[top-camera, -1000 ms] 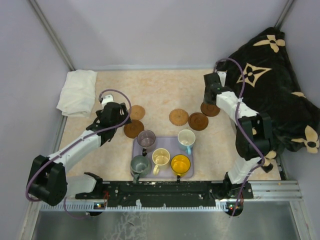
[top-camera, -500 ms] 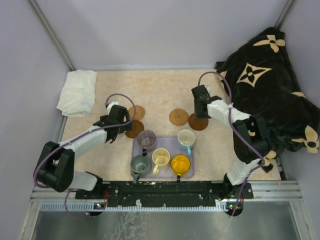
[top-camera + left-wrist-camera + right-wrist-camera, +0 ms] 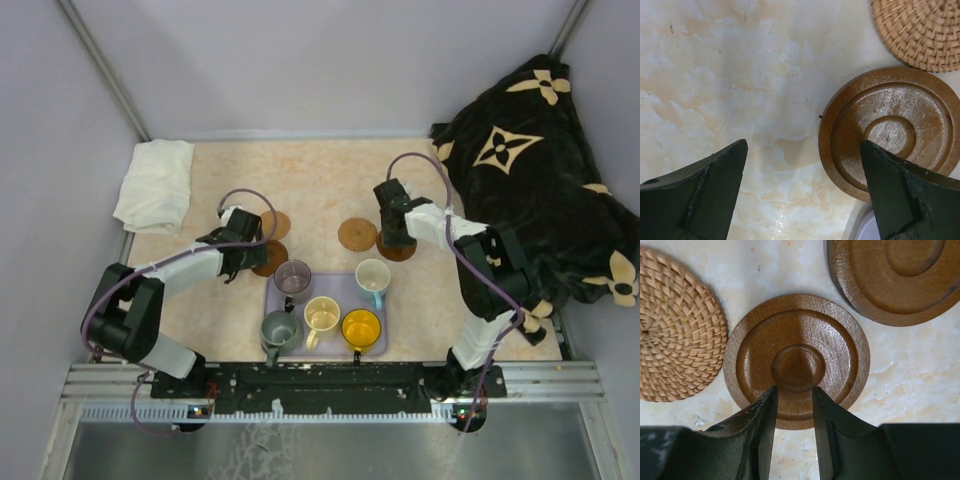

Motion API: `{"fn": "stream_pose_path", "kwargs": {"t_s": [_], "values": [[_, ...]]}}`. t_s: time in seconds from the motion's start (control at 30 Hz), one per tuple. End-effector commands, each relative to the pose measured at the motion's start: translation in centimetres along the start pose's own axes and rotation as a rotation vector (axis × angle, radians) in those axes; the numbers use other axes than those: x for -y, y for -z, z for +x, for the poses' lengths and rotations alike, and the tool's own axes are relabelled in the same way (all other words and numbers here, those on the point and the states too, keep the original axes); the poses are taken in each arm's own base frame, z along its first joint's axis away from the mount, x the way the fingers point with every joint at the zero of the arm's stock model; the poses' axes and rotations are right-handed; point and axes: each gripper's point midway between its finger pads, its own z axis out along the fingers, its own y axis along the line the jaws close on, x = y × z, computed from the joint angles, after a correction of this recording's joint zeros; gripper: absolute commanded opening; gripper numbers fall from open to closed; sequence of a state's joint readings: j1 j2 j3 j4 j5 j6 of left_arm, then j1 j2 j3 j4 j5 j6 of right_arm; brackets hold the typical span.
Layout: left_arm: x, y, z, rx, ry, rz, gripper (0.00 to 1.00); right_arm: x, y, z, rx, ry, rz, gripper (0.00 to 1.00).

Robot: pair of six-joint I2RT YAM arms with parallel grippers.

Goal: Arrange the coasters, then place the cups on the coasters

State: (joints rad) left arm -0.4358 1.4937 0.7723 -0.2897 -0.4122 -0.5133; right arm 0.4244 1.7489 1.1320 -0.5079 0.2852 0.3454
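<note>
Five cups stand on the lavender tray: purple-grey, white with a blue handle, cream, yellow-orange and grey-green. My left gripper is wide open low over the table; its right finger overlaps a dark brown coaster, with a woven tan coaster just beyond. My right gripper has its jaws narrowed to a small gap, tips over another dark coaster, nothing between them. A woven coaster lies at its left, a third dark coaster beyond.
A folded white cloth lies at the back left. A black blanket with tan flower shapes is heaped along the right side. Grey walls close in the back and sides. The tray's pale corner shows beside the left gripper.
The right gripper has swung left from the far-right coaster to over the middle dark one and narrowed its jaws. The left gripper has shifted slightly nearer, toward its dark coaster, still wide open.
</note>
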Motion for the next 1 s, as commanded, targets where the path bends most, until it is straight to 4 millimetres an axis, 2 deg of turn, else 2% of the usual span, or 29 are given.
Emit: {"fn": "stream_pose_path", "kwargs": {"t_s": [0.0, 0.13, 0.37, 0.57, 0.8, 0.97], "values": [[-0.5, -0.9, 0.1, -0.020, 0.000, -0.058, 0.99, -1.0, -0.9, -0.2, -0.002, -0.007, -0.015, 0.35], [0.0, -1.8, 0.8, -0.052, -0.009, -0.060, 0.99, -1.2, -1.7, 0.1, -0.022, 0.001, -0.008, 0.35], [0.8, -3.1, 0.6, -0.067, -0.028, -0.056, 0.99, -1.8, -3.2, 0.5, -0.055, 0.026, -0.017, 0.35], [1.8, -4.1, 0.1, -0.077, -0.029, -0.049, 0.99, -3.3, -4.6, -0.6, -0.066, 0.040, -0.049, 0.35], [2.1, -4.9, -1.7, -0.061, -0.015, -0.051, 0.99, -5.0, -6.7, -1.9, -0.083, 0.059, -0.084, 0.35], [2.7, -5.2, -3.2, -0.043, -0.004, -0.032, 0.99, -6.3, -7.6, -3.9, -0.062, 0.066, -0.109, 0.35]]}}
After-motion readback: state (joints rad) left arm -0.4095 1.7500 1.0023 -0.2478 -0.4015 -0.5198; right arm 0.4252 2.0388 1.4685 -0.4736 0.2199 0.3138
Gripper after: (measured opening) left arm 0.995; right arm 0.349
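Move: The left hand's dark coaster lies about 2 cm ahead and 6 cm right of it, just under its right-hand finger; a wicker coaster is some 9 cm beyond that coaster, the purple-grey cup about 5 cm behind the hand and 12 cm right. The right hand's dark coaster is centred about 2 cm ahead, just below the fingertips; from this hand, a wicker one sits 5 cm ahead and 10 cm left, another dark one 10 cm ahead and 8 cm right. Forward over the table go both hands, after sinking about 1 cm to press their fingertips down on the dark coasters. The left, still wide open, drags its coaster with its right-hand finger about 6 cm forward, drifting right; the right, fingers still part open, pushes forward some 8 cm and left about 5, its tips sliding ahead over its coaster. ##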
